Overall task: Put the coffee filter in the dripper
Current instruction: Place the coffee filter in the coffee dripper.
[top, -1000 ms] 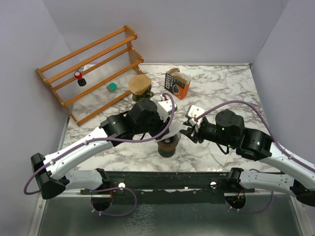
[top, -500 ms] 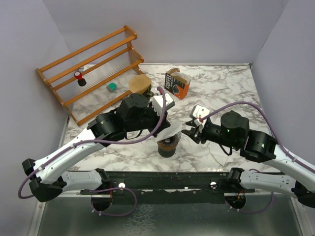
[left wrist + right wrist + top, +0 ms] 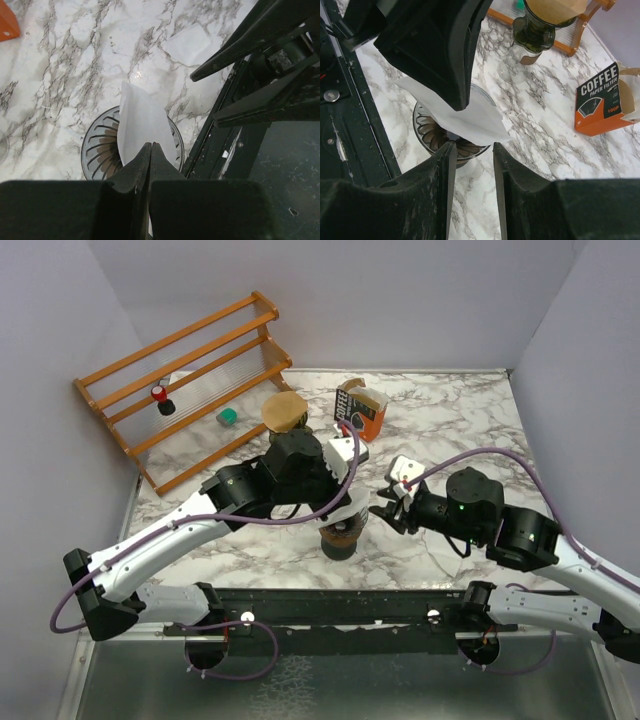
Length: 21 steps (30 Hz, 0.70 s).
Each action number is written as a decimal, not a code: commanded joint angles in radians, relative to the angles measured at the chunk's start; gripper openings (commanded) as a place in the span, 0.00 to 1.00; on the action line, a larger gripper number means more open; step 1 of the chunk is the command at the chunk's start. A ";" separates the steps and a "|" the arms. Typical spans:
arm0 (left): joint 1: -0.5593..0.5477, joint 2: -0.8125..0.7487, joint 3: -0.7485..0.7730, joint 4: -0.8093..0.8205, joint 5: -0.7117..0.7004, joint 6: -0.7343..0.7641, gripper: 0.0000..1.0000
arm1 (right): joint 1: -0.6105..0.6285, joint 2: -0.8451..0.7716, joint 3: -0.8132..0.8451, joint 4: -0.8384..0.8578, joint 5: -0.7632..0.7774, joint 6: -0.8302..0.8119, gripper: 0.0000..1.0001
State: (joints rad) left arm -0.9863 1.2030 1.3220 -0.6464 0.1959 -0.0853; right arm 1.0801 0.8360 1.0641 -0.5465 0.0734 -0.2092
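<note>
A white paper coffee filter stands on edge in the mouth of the ribbed glass dripper, which sits near the table's front edge. My left gripper is shut on the filter's near edge, directly above the dripper. In the right wrist view the filter fans out over the dripper and its corner overhangs the rim. My right gripper is open just right of the dripper, with its fingertips at the filter's corner and nothing between them.
An orange coffee filter box and a glass carafe holding a brown filter stand behind the dripper. A wooden rack fills the back left. The black base rail runs along the front edge.
My left gripper has closed onto the filter. The left arm swung slightly left, then back over the dripper. The right arm has barely moved.
</note>
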 commanded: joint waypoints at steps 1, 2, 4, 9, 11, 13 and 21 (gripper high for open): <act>-0.005 0.025 0.013 -0.034 -0.058 0.017 0.00 | 0.006 -0.023 -0.013 0.011 0.026 0.010 0.41; -0.006 0.031 0.011 -0.037 -0.065 0.019 0.00 | 0.006 -0.026 -0.015 0.012 0.029 0.010 0.41; -0.006 0.041 0.010 -0.047 -0.083 0.023 0.00 | 0.006 -0.034 -0.018 0.012 0.033 0.010 0.41; -0.006 0.067 0.000 -0.077 -0.142 0.039 0.00 | 0.006 -0.040 -0.020 0.010 0.041 0.008 0.41; -0.005 0.075 0.002 -0.092 -0.147 0.042 0.00 | 0.006 -0.038 -0.022 0.011 0.047 0.006 0.41; -0.006 0.083 0.007 -0.105 -0.146 0.045 0.00 | 0.006 -0.037 -0.022 0.010 0.051 0.004 0.41; -0.007 0.118 0.010 -0.136 -0.123 0.047 0.00 | 0.006 -0.037 -0.026 0.014 0.054 -0.002 0.41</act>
State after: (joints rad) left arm -0.9863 1.3033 1.3220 -0.7498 0.0738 -0.0486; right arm 1.0801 0.8059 1.0504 -0.5461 0.1005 -0.2100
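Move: The left hand holds the coffee filter above the dripper, whose middle is roughly 11 cm below, 1 cm ahead and 1 cm to the right. Beyond the dripper stand the coffee box, about 27 cm ahead and 5 cm right of the hand, and the green server, some 24 cm ahead and 13 cm left, both about 15 cm lower. From the open right hand the dripper is about 10 cm left, level fore and aft, 13 cm lower. The left hand, still pinching the filter, lowers about 5 cm towards the dripper's mouth, easing slightly forward and tilting. ##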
